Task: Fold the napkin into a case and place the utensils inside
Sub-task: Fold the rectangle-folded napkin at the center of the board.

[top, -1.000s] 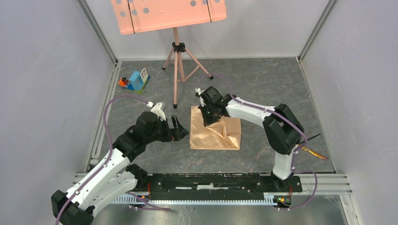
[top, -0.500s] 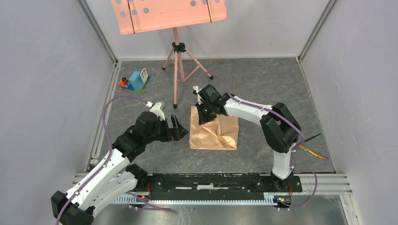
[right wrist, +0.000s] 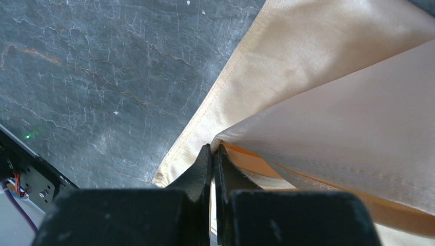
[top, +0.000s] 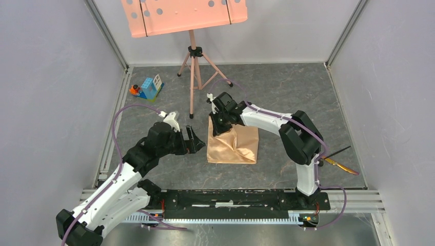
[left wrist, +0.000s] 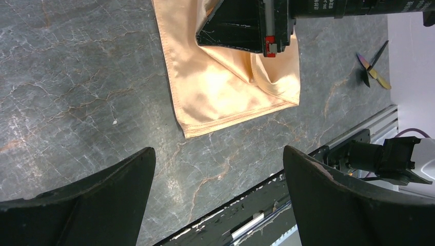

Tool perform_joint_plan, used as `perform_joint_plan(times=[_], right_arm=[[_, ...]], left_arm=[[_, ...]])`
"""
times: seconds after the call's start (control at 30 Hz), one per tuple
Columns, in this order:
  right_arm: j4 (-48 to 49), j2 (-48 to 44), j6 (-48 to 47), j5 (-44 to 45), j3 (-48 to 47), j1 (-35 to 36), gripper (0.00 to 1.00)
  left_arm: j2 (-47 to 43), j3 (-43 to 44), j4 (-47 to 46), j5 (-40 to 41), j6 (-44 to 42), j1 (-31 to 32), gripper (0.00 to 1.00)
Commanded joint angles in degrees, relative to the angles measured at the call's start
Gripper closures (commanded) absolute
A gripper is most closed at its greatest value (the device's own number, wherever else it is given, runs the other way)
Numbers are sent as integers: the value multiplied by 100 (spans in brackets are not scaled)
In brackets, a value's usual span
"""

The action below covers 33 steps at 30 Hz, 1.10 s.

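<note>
The peach-orange satin napkin lies folded and creased on the grey table, in the middle. My right gripper is at its far left corner, shut on a lifted edge of the napkin; the fingertips pinch the hem. My left gripper hovers just left of the cloth, open and holding nothing; in the left wrist view it is above bare table, with the napkin and the right gripper beyond. The utensils, black and gold, lie at the right by the wall.
A salmon-pink perforated music-stand tray on a tripod stands at the back. A small toy block house sits at the far left. The arms' black base rail runs along the near edge. Grey walls close in both sides.
My right gripper has moved left with the napkin's upper layer, so the cloth's right edge drew in and the napkin looks narrower. The left arm has not moved.
</note>
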<state>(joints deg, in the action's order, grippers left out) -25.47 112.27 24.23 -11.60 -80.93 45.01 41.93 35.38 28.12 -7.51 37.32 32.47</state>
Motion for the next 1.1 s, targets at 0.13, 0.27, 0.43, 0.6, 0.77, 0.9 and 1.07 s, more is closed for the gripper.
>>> perform_joint_plan(times=[0.13, 0.27, 0.43, 0.6, 0.77, 0.9, 1.07], right_arm=[[150, 281, 16, -106, -401, 31, 100], [123, 432, 5, -164, -530, 33, 84], [217, -39, 11, -279, -529, -23, 43], [440, -1598, -191, -284, 712, -482, 27], [1160, -2624, -541, -805, 2265, -1394, 22], [1448, -2467, -968, -1045, 2434, -1537, 22], [2015, -1930, -1052, -1419, 2653, -1725, 22]], left_arm=[[-113, 58, 79, 34, 31, -53, 0], [-154, 57, 113, 46, 18, -63, 0], [-191, 64, 172, 83, -9, -82, 0], [-177, 97, 219, 46, 9, -92, 0], [-164, 58, 179, -66, 146, -106, 0], [-69, -6, 130, -384, 363, -109, 0], [73, 20, 80, -697, 629, -109, 0]])
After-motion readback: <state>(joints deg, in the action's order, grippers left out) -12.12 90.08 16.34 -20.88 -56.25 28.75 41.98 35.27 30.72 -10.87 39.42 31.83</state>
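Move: The right hand already pinches the napkin's upper layer just above the stack. The middle of the napkin's left edge, where this layer goes, is about 3 cm left, 1 cm back and 2 cm below. The near-left corner lies 3 cm left and some 13 cm back. The nearest stand foot is roughly 11 cm left and 10 cm ahead. From the left hand, the left edge's middle is about 10 cm ahead, 3 cm right and 13 cm lower. Easing down and left by just over 1 cm each towards the napkin's left edge, the right hand lays the pinched layer there and opens its fingers to let go. It then springs up nearly 10 cm and sweeps right about 13 cm across the napkin, tilting some 15 degrees, before sinking about 5 cm over the cloth, fingers still open. ##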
